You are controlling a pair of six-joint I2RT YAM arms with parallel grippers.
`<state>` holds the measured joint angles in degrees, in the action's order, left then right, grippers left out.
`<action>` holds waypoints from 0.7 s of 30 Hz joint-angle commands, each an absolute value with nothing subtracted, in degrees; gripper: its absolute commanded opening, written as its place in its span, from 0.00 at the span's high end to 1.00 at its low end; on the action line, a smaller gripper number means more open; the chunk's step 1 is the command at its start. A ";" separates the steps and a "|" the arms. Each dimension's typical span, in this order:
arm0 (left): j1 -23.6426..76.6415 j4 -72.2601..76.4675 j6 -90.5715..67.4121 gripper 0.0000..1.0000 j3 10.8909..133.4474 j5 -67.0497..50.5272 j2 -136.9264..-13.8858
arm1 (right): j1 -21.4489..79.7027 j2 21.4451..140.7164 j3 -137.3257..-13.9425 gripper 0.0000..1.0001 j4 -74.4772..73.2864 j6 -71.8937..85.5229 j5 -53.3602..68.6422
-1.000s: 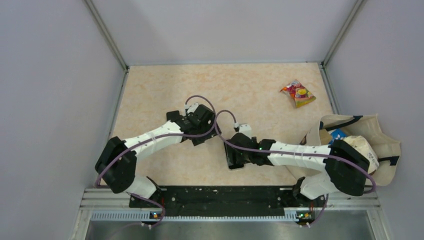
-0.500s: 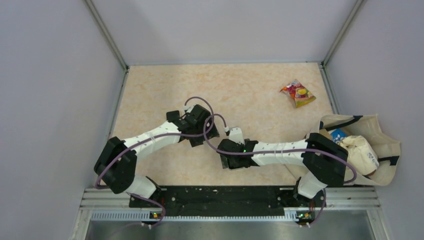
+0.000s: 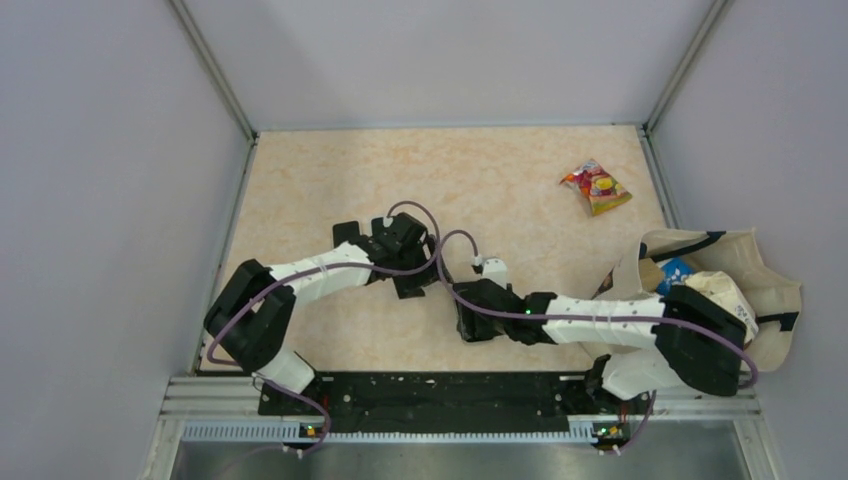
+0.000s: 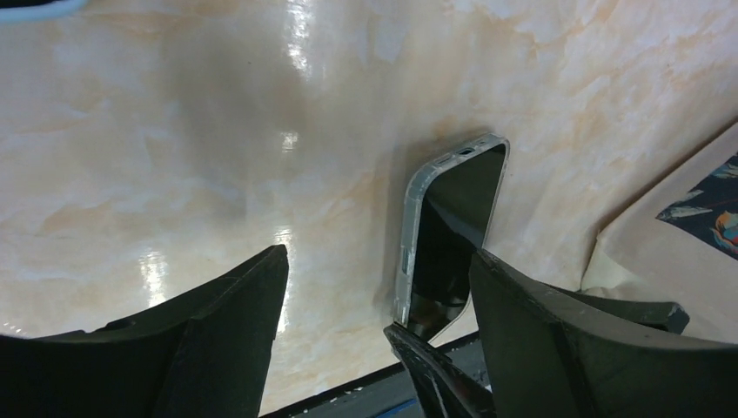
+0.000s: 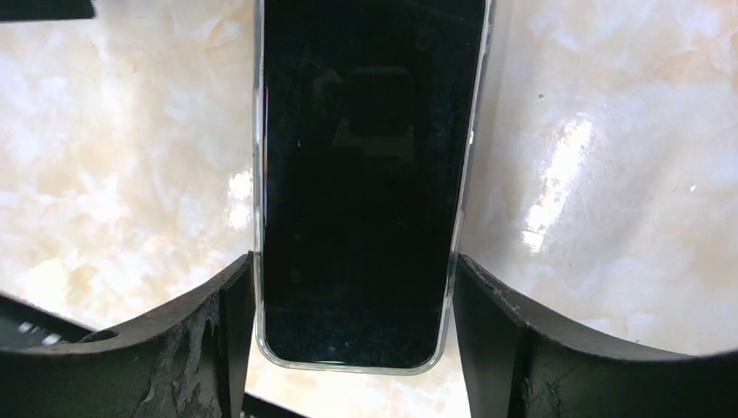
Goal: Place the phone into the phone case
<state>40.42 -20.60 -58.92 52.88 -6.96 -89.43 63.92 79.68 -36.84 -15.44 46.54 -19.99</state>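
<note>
A black phone lies screen up inside a clear phone case on the marbled table. My right gripper straddles its near end, and both fingers touch the case's long sides. From above, that gripper covers most of the phone. The left wrist view shows the cased phone from the side, its clear rim showing. My left gripper stands open just short of it, nothing between its fingers. In the top view the left gripper sits a little up and left of the right one.
A colourful snack packet lies at the back right. A beige tote bag with items in it slumps against the right wall, close to the right arm. Grey walls enclose the table on three sides.
My right gripper has narrowed onto the sides of the cased phone after the arm swung left and back. My left gripper has shifted slightly toward the phone and narrowed a little.
</note>
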 commanded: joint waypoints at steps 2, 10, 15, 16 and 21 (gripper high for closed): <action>40.61 -11.01 -59.85 0.23 50.75 -14.57 -91.59 | 59.22 71.62 -29.60 0.49 -7.61 45.72 -8.61; 40.63 -2.85 -62.42 0.31 50.53 -19.61 -96.93 | 58.56 70.78 -28.51 0.50 -7.13 44.99 -6.44; 40.68 -0.54 -63.57 0.54 50.80 -20.76 -99.83 | 58.04 70.68 -27.89 0.50 -6.67 45.09 -5.73; 40.64 -0.55 -63.70 0.62 50.80 -20.70 -100.28 | 57.96 70.62 -27.74 0.50 -6.67 45.13 -5.72; 40.81 -3.41 -62.57 0.99 51.78 -19.15 -101.08 | 57.64 70.73 -27.21 0.50 -6.35 45.26 -5.24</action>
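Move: The right hand holds the near end of the phone in its clear case; the phone's middle lies about 4 cm ahead of that hand and 1 cm to its left, roughly level. From the open left hand it is some 9 cm to the right, 4 cm back and 3 cm below. On the table, 6 cm below the left hand, the blue-cased phone lies about 10 cm ahead and 13 cm left, and a second phone 10 cm ahead and 24 cm left. Rightward and down, the left hand travels about 5 cm to the far left corner of the held phone, rolling some 15 degrees, left side down, and closing to pinch the cased edge across its thickness, one finger over the screen. The right hand keeps its grip, easing about 1 cm back and up while rolling its left side up some 10 degrees. ##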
